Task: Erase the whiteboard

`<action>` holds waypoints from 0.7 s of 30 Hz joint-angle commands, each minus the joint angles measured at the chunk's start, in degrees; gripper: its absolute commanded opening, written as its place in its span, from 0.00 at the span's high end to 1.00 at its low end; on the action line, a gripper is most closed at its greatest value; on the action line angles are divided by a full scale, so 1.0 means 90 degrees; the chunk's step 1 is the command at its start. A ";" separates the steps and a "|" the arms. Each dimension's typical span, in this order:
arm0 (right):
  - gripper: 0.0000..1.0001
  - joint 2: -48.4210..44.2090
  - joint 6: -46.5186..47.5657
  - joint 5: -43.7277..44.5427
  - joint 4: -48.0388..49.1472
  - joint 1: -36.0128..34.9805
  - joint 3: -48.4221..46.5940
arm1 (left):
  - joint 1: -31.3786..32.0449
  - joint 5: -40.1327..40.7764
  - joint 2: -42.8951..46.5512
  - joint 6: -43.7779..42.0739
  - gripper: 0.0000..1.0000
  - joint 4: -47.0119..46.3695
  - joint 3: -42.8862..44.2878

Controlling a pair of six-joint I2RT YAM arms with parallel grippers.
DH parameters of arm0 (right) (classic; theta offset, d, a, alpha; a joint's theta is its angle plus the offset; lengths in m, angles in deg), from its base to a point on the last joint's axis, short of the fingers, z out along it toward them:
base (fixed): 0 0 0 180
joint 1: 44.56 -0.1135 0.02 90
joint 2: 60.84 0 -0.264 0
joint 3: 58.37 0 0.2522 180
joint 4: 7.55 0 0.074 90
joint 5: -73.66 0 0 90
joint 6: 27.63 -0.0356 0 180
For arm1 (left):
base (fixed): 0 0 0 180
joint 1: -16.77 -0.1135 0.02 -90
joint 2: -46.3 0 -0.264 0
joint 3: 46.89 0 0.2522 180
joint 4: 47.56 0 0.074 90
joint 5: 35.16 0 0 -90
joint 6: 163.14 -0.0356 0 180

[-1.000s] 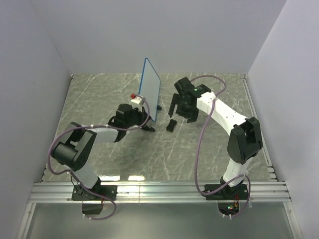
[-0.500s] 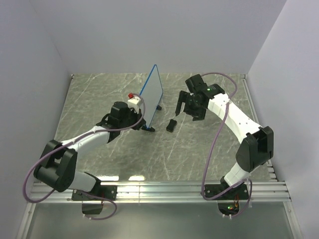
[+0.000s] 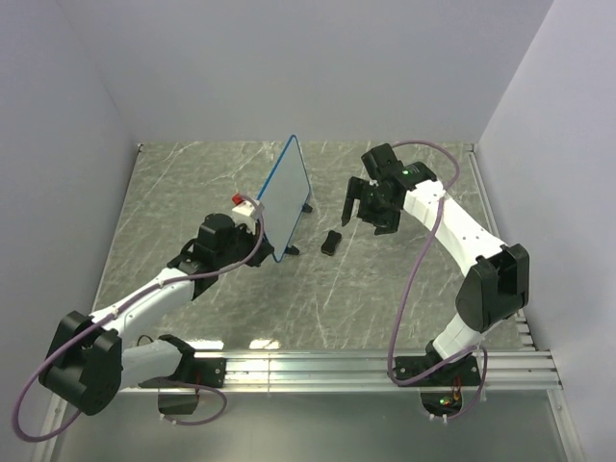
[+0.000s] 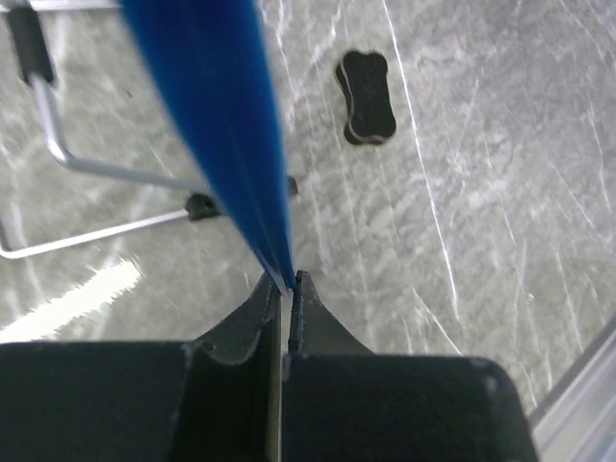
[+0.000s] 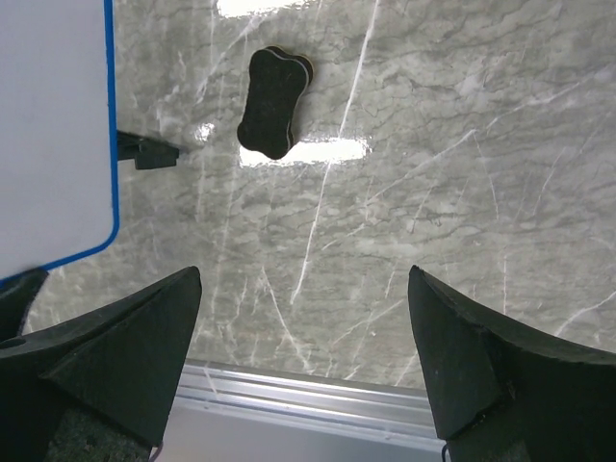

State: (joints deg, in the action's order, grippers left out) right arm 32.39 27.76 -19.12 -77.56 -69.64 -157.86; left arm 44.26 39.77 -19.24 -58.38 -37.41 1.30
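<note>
The whiteboard (image 3: 286,195), white with a thin blue frame, stands tilted near the table's middle. In the left wrist view only its blue edge (image 4: 223,115) shows, running down into the jaws. My left gripper (image 3: 264,248) is shut on the board's near side edge, partway up. A small black eraser (image 3: 331,242) lies flat on the marble to the right of the board, touching neither gripper (image 4: 366,85) (image 5: 275,102). My right gripper (image 3: 366,216) hangs open above and to the right of the eraser, with nothing between its fingers (image 5: 303,289). The board's white face (image 5: 48,125) fills that view's left edge.
The board's wire stand (image 4: 58,159) and black feet (image 5: 144,151) lie behind it. An aluminium rail (image 3: 308,366) runs along the near table edge. Grey walls close the left, back and right sides.
My left arm has drawn back toward the near left, and the whiteboard has moved and tilted with it. The right gripper rose away from the eraser early on, then stayed put.
</note>
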 commanded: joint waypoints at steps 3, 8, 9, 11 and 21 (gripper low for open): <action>0.06 -0.0310 0.0047 -0.0042 0.0088 0.0033 0.0209 | 0.0275 -0.0337 0.0241 0.0439 1.00 -0.0632 -0.0378; 0.06 -0.0339 0.0008 -0.0042 0.0107 0.0033 0.0297 | 0.0335 -0.0045 0.0271 0.0752 1.00 -0.0789 -0.0691; 0.06 -0.0349 -0.0002 -0.0032 0.0107 0.0033 0.0307 | 0.0335 0.0004 0.0241 0.0791 0.99 -0.0780 -0.0720; 0.06 -0.0369 -0.0012 -0.0032 0.0117 0.0033 0.0298 | 0.0335 0.0034 0.0134 0.0898 0.99 -0.0741 -0.0760; 0.06 -0.0398 -0.0139 -0.0042 0.0127 0.0033 0.0180 | 0.0335 -0.0093 -0.0023 0.1191 0.47 -0.0497 -0.0916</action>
State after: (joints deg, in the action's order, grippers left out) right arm 31.21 27.23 -19.41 -77.43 -69.64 -155.24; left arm 46.88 40.73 -19.22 -48.85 -43.18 -7.33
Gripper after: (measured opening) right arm 0.942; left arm 0.487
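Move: The left gripper is shut on the whiteboard's near lower edge. The board's middle is roughly 11 cm ahead, 4 cm to the right and a little above the hand. Its near black foot is about 2 cm ahead, 6 cm right and 12 cm down. The eraser lies on the table some 3 cm ahead, 16 cm right and 12 cm down. From the right hand, the whiteboard's middle is about 6 cm ahead, 18 cm left and level. Lower the left gripper and draw it back together, about 4 cm down and 3 cm back, with the whiteboard's near edge still pinched at first. Ease almost to a halt halfway, then open the fingers to about half and let go of the edge while sinking and backing clear, tipping the hand only slightly. ##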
